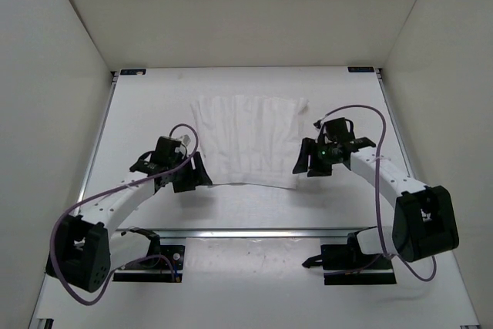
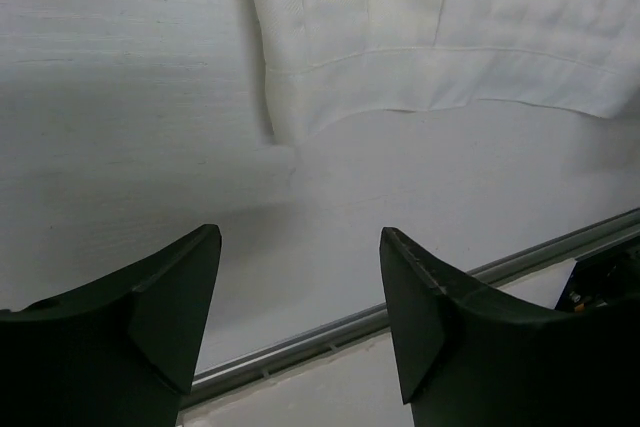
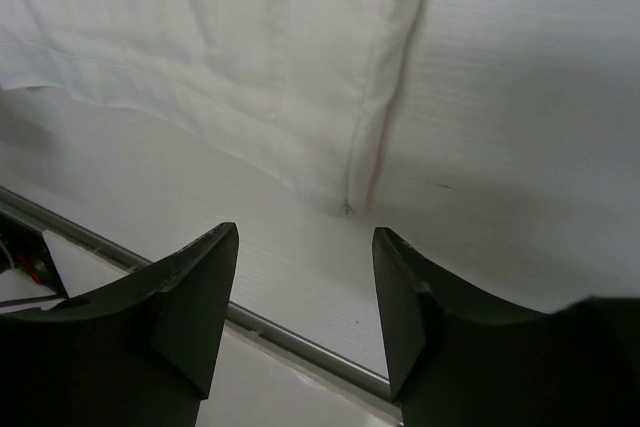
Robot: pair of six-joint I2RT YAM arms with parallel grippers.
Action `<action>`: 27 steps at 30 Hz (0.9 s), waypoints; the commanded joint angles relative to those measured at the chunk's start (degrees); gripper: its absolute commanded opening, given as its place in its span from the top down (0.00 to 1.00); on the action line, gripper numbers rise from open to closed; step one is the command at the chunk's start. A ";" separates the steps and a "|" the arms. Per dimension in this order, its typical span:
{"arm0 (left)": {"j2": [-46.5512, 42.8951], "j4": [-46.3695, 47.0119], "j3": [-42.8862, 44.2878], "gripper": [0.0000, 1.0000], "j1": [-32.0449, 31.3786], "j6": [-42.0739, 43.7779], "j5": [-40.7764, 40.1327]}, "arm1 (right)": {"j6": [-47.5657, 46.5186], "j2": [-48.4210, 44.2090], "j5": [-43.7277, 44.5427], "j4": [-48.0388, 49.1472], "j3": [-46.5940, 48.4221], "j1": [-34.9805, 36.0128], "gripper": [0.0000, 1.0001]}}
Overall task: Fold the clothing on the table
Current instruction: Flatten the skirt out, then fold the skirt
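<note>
The clothing (image 1: pixel 250 140) lies flat on the table (image 1: pixel 154 105) as a white rectangle with faint lengthwise creases. My left gripper (image 1: pixel 192 175) hovers just off its near left corner, open and holding nothing. In the left wrist view the gripper (image 2: pixel 300 237) has dark fingertips (image 2: pixel 190 277) spread wide, and the garment's hemmed corner (image 2: pixel 285 127) lies apart ahead of them. My right gripper (image 1: pixel 304 161) sits at the near right corner, also open and empty. The right wrist view shows the gripper (image 3: pixel 305 235) just short of the seamed corner (image 3: pixel 347 205) of the clothing (image 3: pixel 230 57).
A metal rail (image 1: pixel 262 231) runs along the table's near edge, just behind both grippers, and also shows in the left wrist view (image 2: pixel 330 332) and right wrist view (image 3: pixel 300 342). White walls enclose the left, right and back. Purple cables loop along both arms.
</note>
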 commanded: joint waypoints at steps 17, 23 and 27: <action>2.18 19.52 -7.60 0.26 -3.74 -6.60 -9.37 | 3.91 -1.65 5.06 15.86 -11.95 2.02 0.55; 7.37 22.85 -6.99 0.39 -5.23 -6.85 -12.27 | 4.35 2.39 6.10 16.83 -11.69 4.13 0.56; 9.83 24.26 -6.29 0.68 -5.06 -6.95 -13.16 | 4.17 4.77 7.52 16.74 -11.25 4.75 0.77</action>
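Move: The skirt's near left corner lies about 4 cm ahead of the left hand, 1 cm to its right and 5 cm below. The near right corner is almost under the right hand: roughly 1 cm back, 1 cm left and 6 cm down. The skirt's middle is some 14 cm farther out than the left corner and 12 cm to its right. The table's front rail runs about 15 cm back from both corners. Both hands bring their fingertips onto the skirt's two near corners and begin to pinch them, the fingers closing mostly at the end. The left hand comes down about 5 cm while easing some 3 cm forward; the right sinks about 6 cm, drawing back slightly, its small drift rightward undone on the way. ##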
